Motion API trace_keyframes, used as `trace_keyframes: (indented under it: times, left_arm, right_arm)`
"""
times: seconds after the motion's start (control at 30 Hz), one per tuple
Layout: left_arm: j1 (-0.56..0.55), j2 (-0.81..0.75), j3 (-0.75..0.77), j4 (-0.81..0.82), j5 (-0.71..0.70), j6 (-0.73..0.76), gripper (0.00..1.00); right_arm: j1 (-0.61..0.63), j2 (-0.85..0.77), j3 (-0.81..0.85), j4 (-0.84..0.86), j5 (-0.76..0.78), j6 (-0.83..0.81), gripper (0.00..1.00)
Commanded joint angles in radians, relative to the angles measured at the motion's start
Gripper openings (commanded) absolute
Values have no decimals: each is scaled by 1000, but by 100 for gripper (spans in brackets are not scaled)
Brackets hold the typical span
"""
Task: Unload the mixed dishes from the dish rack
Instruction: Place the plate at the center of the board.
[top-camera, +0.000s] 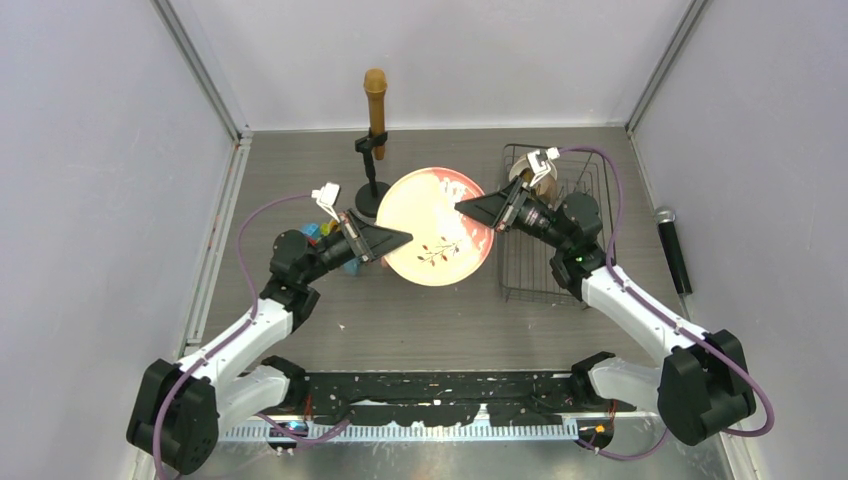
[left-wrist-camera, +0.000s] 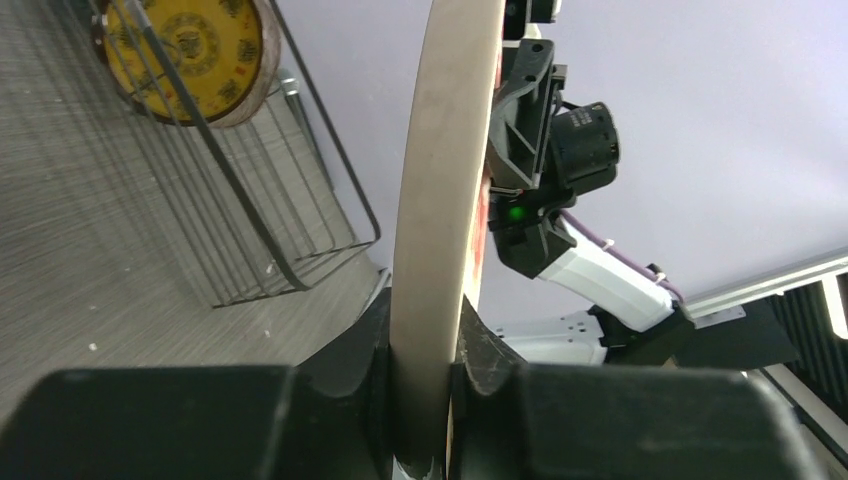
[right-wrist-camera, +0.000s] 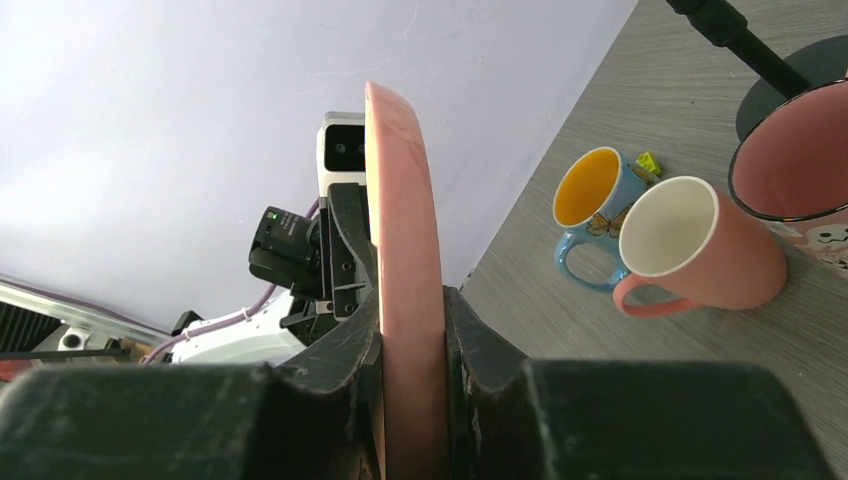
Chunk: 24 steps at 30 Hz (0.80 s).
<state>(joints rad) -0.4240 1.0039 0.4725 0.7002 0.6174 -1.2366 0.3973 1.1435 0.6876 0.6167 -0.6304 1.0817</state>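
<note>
The large pink-cream leaf-motif plate (top-camera: 435, 228) is face up between the two arms, left of the dish rack (top-camera: 560, 270). My left gripper (top-camera: 405, 238) is shut on its left rim, and the jaws press both faces of the plate (left-wrist-camera: 440, 180). My right gripper (top-camera: 462, 208) is shut on the opposite rim of the plate (right-wrist-camera: 405, 230). A small yellow dark-patterned plate (left-wrist-camera: 190, 45) leans upright in the rack. On the table stand three mugs: a blue one with an orange inside (right-wrist-camera: 590, 200), a pink one (right-wrist-camera: 700, 250) and a pink patterned one (right-wrist-camera: 800, 170).
A black round-based stand (top-camera: 372, 195) holding a tan microphone (top-camera: 375, 100) is just behind the plate. A black microphone (top-camera: 675, 245) lies right of the rack. Small coloured blocks (top-camera: 318, 232) sit by the left arm. Walls close in on three sides.
</note>
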Motion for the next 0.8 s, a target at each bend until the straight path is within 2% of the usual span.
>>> trace_keyframes:
  times: [0.0, 0.03, 0.1, 0.2, 0.23, 0.27, 0.33, 0.47, 0.57, 0.77]
  left_arm:
    - [-2, 12, -7, 38, 11, 19, 0]
    - [-2, 12, -8, 43, 11, 19, 0]
    - [-2, 11, -14, 61, 12, 17, 0]
    - [-2, 10, -28, 105, 9, 8, 0]
    - [-2, 10, -31, 116, 9, 3, 0]
    - [-2, 8, -34, 125, 10, 1, 0]
    - [-2, 4, -37, 130, 10, -3, 0]
    - [-2, -9, -42, 137, 11, -4, 0]
    - [-3, -25, -46, 137, 15, -2, 0]
    - [-2, -73, -49, 47, 13, 31, 0]
  right_arm:
    - [15, -22, 30, 154, 10, -3, 6]
    - [15, -24, 30, 151, 9, -8, 9]
    - [15, -26, 30, 144, 6, -16, 23]
    - [14, -31, 28, 138, -4, -24, 56]
    - [15, -34, 28, 136, -12, -24, 62]
    - [15, -35, 29, 135, -14, -25, 80]
    - [15, -40, 28, 130, -29, -27, 97]
    - [15, -54, 27, 105, -25, -47, 99]
    - [15, -74, 30, 10, 16, -104, 99]
    - [15, -150, 31, -225, 245, -225, 99]
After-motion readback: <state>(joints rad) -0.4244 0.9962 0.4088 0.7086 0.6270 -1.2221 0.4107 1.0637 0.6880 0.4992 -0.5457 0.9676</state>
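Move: My left hand already grips the plate's left rim, and the clear middle of the board where it should go lies about 8 cm to the right, 3 cm ahead and some 27 cm below. The pink mug stands 8 cm ahead and 3 cm left of this hand, the red mug 12 cm ahead and 3 cm right, both about 22 cm down. From my right hand, still closed on the far-right rim, the plate's middle is about 6 cm left, 3 cm back, roughly level; the dish rack's middle is 18 cm right, 5 cm ahead, 25 cm down. I finish handing over the plate: my right fingers open wide around its right rim while my left fingers keep their hold on the left one. My left hand then sinks about 2.5 cm towards the board, carrying the plate; my right hand hardly shifts until, at the end, it starts easing off to the right, about 1 cm, turning slightly clockwise. ##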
